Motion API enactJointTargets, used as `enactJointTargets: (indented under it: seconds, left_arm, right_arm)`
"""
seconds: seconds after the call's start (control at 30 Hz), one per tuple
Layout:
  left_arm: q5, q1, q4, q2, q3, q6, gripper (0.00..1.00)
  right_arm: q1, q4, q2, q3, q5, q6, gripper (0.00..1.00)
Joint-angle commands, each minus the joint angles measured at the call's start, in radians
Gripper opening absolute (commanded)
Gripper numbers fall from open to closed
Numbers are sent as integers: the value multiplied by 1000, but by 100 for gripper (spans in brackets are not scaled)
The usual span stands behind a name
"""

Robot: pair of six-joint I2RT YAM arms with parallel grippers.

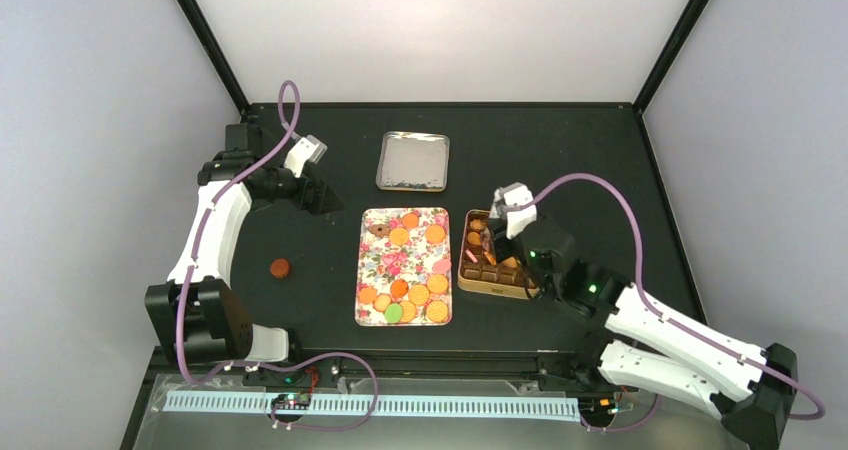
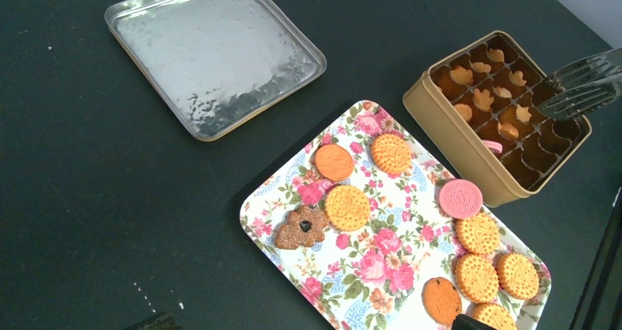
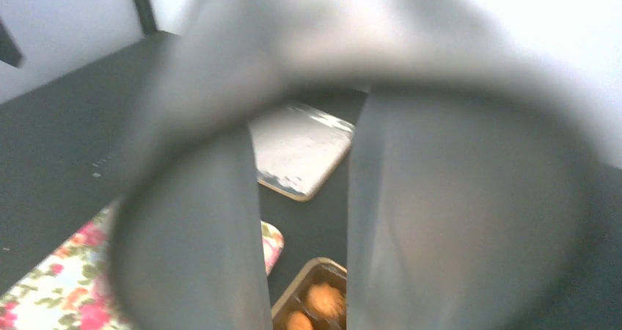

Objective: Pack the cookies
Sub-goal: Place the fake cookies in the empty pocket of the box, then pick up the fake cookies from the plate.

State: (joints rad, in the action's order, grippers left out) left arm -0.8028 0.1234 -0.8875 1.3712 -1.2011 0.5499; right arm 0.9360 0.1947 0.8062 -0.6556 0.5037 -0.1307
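Note:
Several cookies, mostly round orange ones plus a pink one and a brown flower-shaped one, lie on a floral tray. A tan tin with brown compartments holds small leaf-shaped cookies and a pink one. My right gripper hangs over the tin. The fingertips sit close together above the tin's far corner with nothing seen between them. The blurred fingers fill much of the right wrist view. My left gripper hovers open, left of the tray.
A silver lid lies flat behind the tray. One round brownish cookie sits alone on the black table left of the tray. The tin stands right beside the tray's right edge. Walls close in the table at back and sides.

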Motion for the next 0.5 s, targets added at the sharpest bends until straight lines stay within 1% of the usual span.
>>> enactJointTargets:
  seconds: [0.0,0.3,0.47]
  left_arm:
    - [-22,-1,-14,9,-44,-2,99]
    - [10,-1,-32,3,-46,9,99]
    - [14,-2,-39,-1,-50,13,99]
  right_arm:
    - [14,-114,118,-122,-144,58,34]
    - [196,-286,430,-252,-268,64,34]
    - [244,-369,583,-299,-339,50,33]
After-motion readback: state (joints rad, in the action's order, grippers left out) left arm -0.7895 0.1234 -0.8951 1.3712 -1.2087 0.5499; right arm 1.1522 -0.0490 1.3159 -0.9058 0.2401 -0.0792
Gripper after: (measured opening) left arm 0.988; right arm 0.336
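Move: The right hand, with the forked tongs hanging from its fingers over the box, has the middle of the floral cookie tray about 19 cm to its left, 4 cm back and some 24 cm below. The box lies nearly under this hand, its middle about 2 cm back; the pink cookie is about 11 cm left and 4 cm back, the orange cookie about 20 cm left and 9 cm back. From the left hand the tray's middle is about 14 cm right and 12 cm back. Keeping its grip on the tongs, the right hand lifts about 2 cm and sweeps fast to its left, some 18 cm in all, carrying the tongs off from over the box towards the middle of the cookie tray. On the way it turns counter-clockwise by nearly 30 degrees, draws back about 3 cm and sinks again to roughly its starting height, the fingers holding their opening and the tongs carrying no cookie that can be seen. ##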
